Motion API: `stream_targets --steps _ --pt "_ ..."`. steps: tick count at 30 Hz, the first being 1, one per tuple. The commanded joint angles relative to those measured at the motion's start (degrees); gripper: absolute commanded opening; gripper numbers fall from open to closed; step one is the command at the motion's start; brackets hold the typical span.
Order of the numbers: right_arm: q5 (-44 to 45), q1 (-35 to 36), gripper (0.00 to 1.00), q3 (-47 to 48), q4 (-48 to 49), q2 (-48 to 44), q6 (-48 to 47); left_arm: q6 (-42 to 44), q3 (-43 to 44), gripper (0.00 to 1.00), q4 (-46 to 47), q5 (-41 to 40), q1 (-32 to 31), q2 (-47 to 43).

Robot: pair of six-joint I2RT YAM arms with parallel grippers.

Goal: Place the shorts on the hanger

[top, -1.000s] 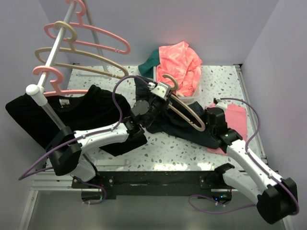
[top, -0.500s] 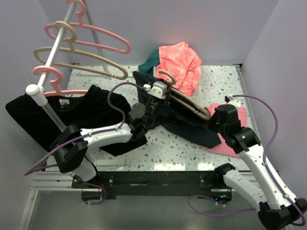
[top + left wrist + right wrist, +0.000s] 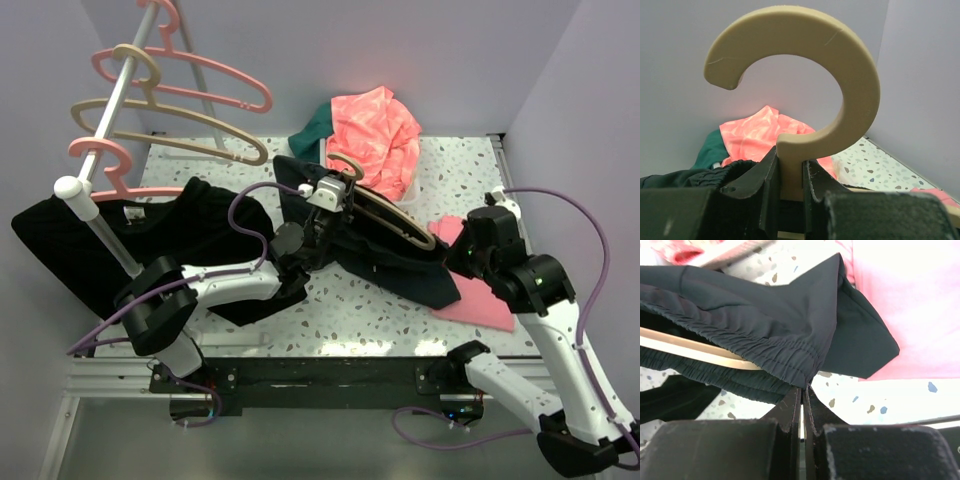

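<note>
A beige hanger (image 3: 395, 215) is held up over the middle of the table, with my left gripper (image 3: 331, 191) shut on the neck just under its hook (image 3: 840, 75). The left wrist view shows both fingers (image 3: 762, 175) pressed flat against that neck. The dark shorts (image 3: 395, 260) hang around the hanger's right arm (image 3: 690, 351), which runs inside the gathered waistband (image 3: 765, 347). My right gripper (image 3: 803, 390) is shut on the waistband's right corner, at the hanger's right end (image 3: 447, 255). One leg of the shorts (image 3: 860, 340) droops toward the table.
A rail at the left carries pink and beige hangers (image 3: 170, 110), with a black T-shirt (image 3: 150, 230) below it. A salmon-pink garment (image 3: 375, 130) and a teal one (image 3: 315, 125) are piled at the back. A pink cloth (image 3: 485, 295) lies under the right arm.
The left gripper carried the hanger a little back and up. The right arm rose and swung right, still pinching the waistband, and the shorts spread along the hanger's right arm.
</note>
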Motion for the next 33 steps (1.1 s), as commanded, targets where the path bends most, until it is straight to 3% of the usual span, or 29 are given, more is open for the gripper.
stream_targets --steps 1,10,16,25,33 --pt "-2.35 -0.07 0.00 3.79 -1.87 2.22 0.86 1.22 -0.10 0.00 6.45 -0.89 0.57 -1.24" --pt "-8.60 -0.07 0.00 17.15 -0.38 6.17 2.88 3.32 3.32 0.00 5.22 -1.59 -1.97 1.92" --pt "-13.08 0.02 0.00 19.26 5.25 9.51 5.08 -0.01 11.12 0.00 -3.21 -1.15 -3.29 1.67" --pt "-7.47 0.02 0.00 31.56 6.58 15.13 3.60 -2.56 24.68 0.00 -21.49 2.63 -5.31 1.93" --pt "-2.36 -0.07 0.00 40.62 6.31 15.58 1.48 -11.44 31.08 0.00 -33.80 4.74 -6.37 3.41"
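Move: The right hand pinches the shorts' waistband corner. From it the hanger's right tip, already inside the waistband, lies some 4 cm left and 4 cm ahead, about level. The pink cloth lies about 6 cm ahead, 10 cm right and 22 cm below; the clothes basket is some 28 cm ahead, 13 cm left and 17 cm below. From the left hand, gripping the hanger's neck, that waistband corner is about 21 cm right, 13 cm back and 8 cm below. Upward above all, by nearly 20 cm, the right hand draws the pinched waistband corner, going some 5 cm forward and 4 cm left as well while its fingers tip up towards level. A little later the left hand, still gripping the hanger's neck, carries the hanger about 7 cm right and as much up towards that corner. Both grips stay shut. ##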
